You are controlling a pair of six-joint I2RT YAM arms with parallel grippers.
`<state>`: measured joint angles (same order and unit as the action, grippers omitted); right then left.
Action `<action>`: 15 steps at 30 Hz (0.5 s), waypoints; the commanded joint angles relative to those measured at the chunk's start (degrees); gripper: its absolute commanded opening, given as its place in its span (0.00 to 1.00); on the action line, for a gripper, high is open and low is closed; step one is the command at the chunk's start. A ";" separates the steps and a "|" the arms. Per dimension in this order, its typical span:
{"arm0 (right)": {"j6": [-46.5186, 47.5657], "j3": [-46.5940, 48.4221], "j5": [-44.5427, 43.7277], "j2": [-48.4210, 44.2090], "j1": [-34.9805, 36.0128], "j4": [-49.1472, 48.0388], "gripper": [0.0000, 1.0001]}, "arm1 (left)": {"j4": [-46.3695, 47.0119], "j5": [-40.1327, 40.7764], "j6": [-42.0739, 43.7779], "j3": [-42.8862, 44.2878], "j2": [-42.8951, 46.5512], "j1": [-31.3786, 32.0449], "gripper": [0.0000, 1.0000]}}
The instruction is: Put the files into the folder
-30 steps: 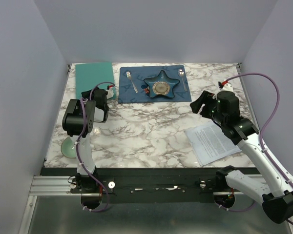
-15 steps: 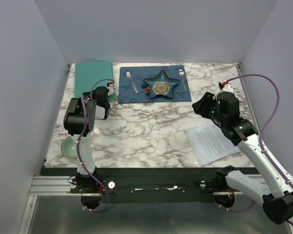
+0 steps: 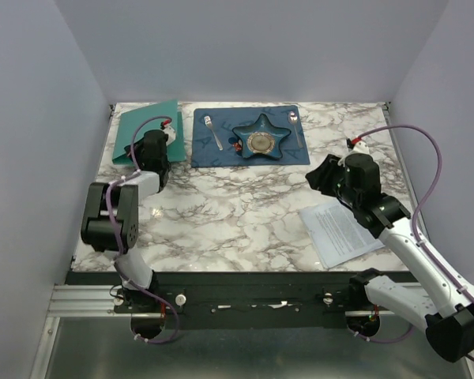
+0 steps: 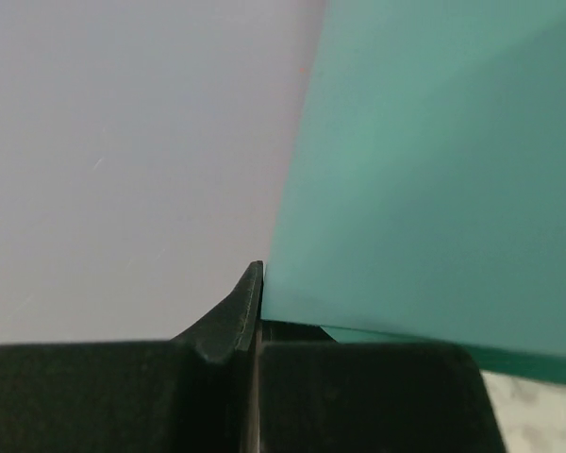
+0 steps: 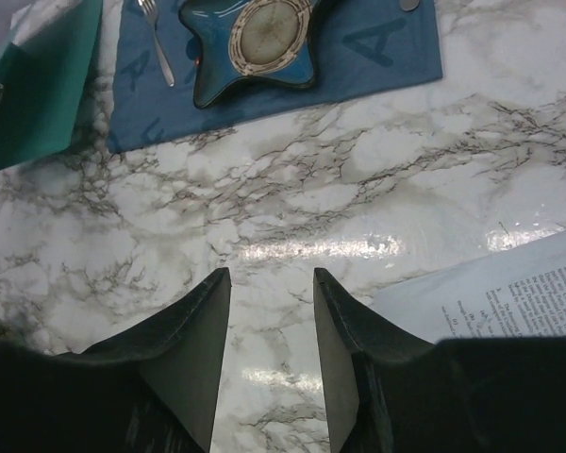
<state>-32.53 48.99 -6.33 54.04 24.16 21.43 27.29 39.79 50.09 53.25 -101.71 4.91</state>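
The teal-green folder [image 3: 146,125] lies at the table's far left corner, its cover raised at an angle. My left gripper [image 3: 169,133] is shut on the cover's near edge. In the left wrist view the fingertips [image 4: 255,288] meet and pinch the teal sheet [image 4: 434,189]. The files [image 3: 341,229], white printed sheets, lie near the right front of the table. My right gripper [image 3: 319,174] hovers just left of and beyond them, open, with only bare marble between its fingers [image 5: 269,283]. The right wrist view shows a corner of the files [image 5: 509,293] and the folder [image 5: 38,85].
A dark blue placemat [image 3: 250,136] lies at the back centre with a star-shaped dish [image 3: 261,140], a fork [image 3: 212,131] and a spoon [image 3: 295,126] on it. White walls close in the table on three sides.
My left gripper reached out to the folder's edge, shut on the cover and lifted it. My right gripper narrowed somewhat and shifted slightly left and down.
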 commanded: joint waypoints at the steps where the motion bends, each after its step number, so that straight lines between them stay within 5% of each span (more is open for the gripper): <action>1: -2.79 -3.46 4.29 1.33 1.50 -6.56 0.51 | -19.08 -1.99 -11.40 -2.01 13.01 -0.69 0.00; 6: -7.09 -4.52 7.63 8.68 6.24 -14.74 0.62 | -47.26 -10.58 -23.44 2.19 26.55 -0.78 0.00; 15: -16.92 4.00 17.30 33.12 14.50 -32.92 0.79 | -65.85 -16.76 -30.92 3.52 39.22 -0.25 0.00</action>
<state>-42.57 49.71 4.05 79.53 37.01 0.03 -26.33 27.35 24.62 55.81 -65.65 4.25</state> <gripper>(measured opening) 0.757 0.019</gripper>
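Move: The left hand already pinches the folder by its near-left part, with the folder's middle about 12 cm ahead, 5 to the right and 7 lower; the cup stands some 30 cm back, 3 left and 6 lower. From the open right hand, the folder's middle is about 28 cm ahead, 52 left and 14 lower. The star plate lies 28 ahead, 13 left and 16 down, the files roughly 10 back, 12 right and 18 down. Keeping its fingers shut on the folder, the left hand hauls it back about 13 cm towards the robot and up some 7, rolling roughly 25 degrees so that its left side dips. Meanwhile the empty right hand swings about 15 cm to its left towards the folder and away from the files, sinking about half as far, turning counter-clockwise, tipping down a little and opening its fingers wider. ##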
